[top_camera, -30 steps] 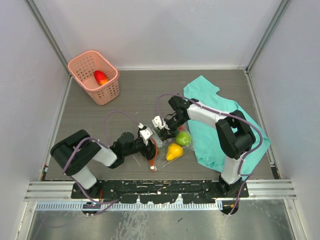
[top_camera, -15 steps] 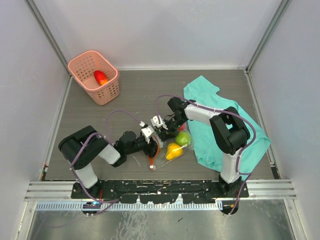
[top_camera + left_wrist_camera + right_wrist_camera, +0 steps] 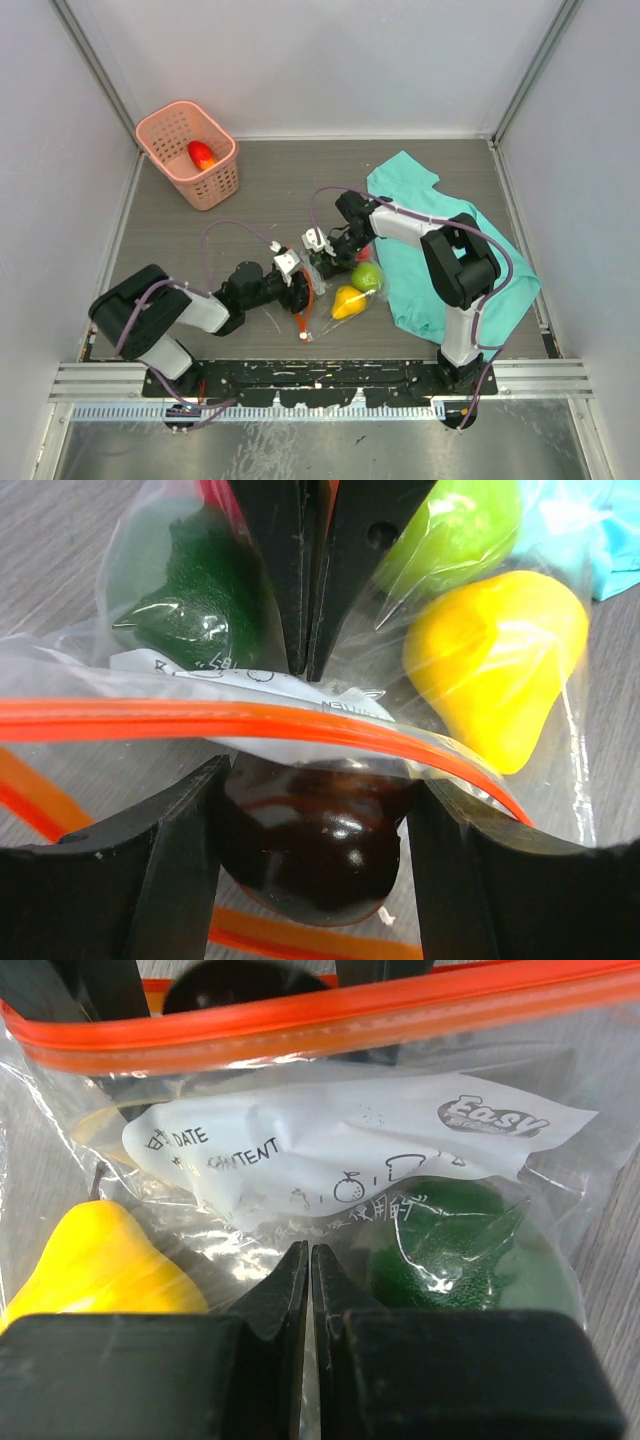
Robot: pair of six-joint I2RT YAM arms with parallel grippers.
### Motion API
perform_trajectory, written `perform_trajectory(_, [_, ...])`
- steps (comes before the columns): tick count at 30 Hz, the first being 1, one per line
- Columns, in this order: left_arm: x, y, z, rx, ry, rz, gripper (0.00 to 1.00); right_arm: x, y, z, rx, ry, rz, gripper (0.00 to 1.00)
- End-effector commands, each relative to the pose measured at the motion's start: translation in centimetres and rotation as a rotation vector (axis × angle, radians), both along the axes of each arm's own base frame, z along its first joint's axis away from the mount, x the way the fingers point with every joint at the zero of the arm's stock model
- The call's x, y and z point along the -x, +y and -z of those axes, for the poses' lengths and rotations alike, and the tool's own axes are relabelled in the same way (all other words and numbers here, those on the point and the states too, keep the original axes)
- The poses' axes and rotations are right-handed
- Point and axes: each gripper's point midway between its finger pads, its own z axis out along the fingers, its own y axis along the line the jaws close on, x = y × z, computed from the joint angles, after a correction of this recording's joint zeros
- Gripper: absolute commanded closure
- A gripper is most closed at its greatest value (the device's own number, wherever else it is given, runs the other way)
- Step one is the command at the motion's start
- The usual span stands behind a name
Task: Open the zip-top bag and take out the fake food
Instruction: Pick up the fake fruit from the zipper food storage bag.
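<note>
The clear zip-top bag [image 3: 335,285] lies mid-table with its red-orange zip strip [image 3: 200,720] arched open. Fake food shows through the plastic: a yellow pear [image 3: 348,301], a lime-green apple [image 3: 367,276] and a dark green piece [image 3: 200,600]. At the bag's mouth my left gripper [image 3: 320,780] has both fingers against a dark glossy fruit [image 3: 315,850]. From the far side my right gripper [image 3: 305,1255] is shut, pinching the bag's plastic just below the white label [image 3: 350,1160], between the pear [image 3: 100,1260] and the dark green piece [image 3: 450,1250].
A pink basket [image 3: 222,185] with one red fruit [image 3: 201,154] in it stands at the back left. A teal cloth [image 3: 450,250] lies to the right, with the bag's edge against it. Grey walls close in the table on three sides.
My left gripper's fingers have closed in round the dark fruit, and the left arm's elbow has swung left. My right gripper has shut on the bag's plastic.
</note>
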Motion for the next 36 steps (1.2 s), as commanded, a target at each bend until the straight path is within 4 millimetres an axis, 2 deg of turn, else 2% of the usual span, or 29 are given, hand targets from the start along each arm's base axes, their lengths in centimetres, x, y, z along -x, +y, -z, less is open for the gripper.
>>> perform_trajectory(1, [0.2,0.3,-2.1,0.005,0.016,-0.003,0.72,-1.0,0.1,-3.2,-0.066,-0.054,-0.016,0.89])
perform_trajectory(7, [1.3,1.6,-2.7,-0.012,0.167,-0.064,0.75,-0.6,-0.9,-5.1,-0.123,-0.052,-0.052,0.88])
perform_trajectory(14, [2.2,3.9,-4.6,0.0,0.325,-0.197,0.77,-0.2,-1.2,-6.3,-0.139,-0.064,-0.08,0.88])
perform_trajectory(18, [2.2,5.0,-6.3,0.032,0.379,-0.259,0.78,-0.3,-1.2,-7.4,-0.144,-0.069,-0.055,0.87])
perform_trajectory(22, [2.0,5.7,-9.0,0.089,0.398,-0.284,0.79,-1.4,-1.0,-8.3,-0.135,-0.095,0.02,0.87])
perform_trajectory(29, [-0.2,7.0,-14.0,0.213,0.389,-0.304,0.8,-2.8,-1.0,-9.8,-0.126,-0.122,0.143,0.84])
perform_trajectory(36, [-4.8,10.6,-18.4,0.314,0.352,-0.424,0.81,-3.3,-1.0,-10.4,-0.136,-0.144,0.185,0.84])
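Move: The left gripper already grips the dark brown fruit between the zip-top bag's orange rails. From it, the basket stands roughly 32 cm ahead and 27 cm left, at about its height. The pear lies some 12 cm right and 1 cm back, the dark green fruit 6 cm right and 7 cm ahead, both about 2 cm lower. From the right gripper, shut over the bag, the basket is about 27 cm ahead and 36 cm left. Keep the left gripper's hold on the dark brown fruit and lift it about 14 cm out of the bag's mouth, going left some 10 cm. Ease back a little at first, then swing forward towards the basket, turning the fingers roughly 25 degrees counter-clockwise. Meanwhile raise the shut right gripper about 8 cm above the bag. ##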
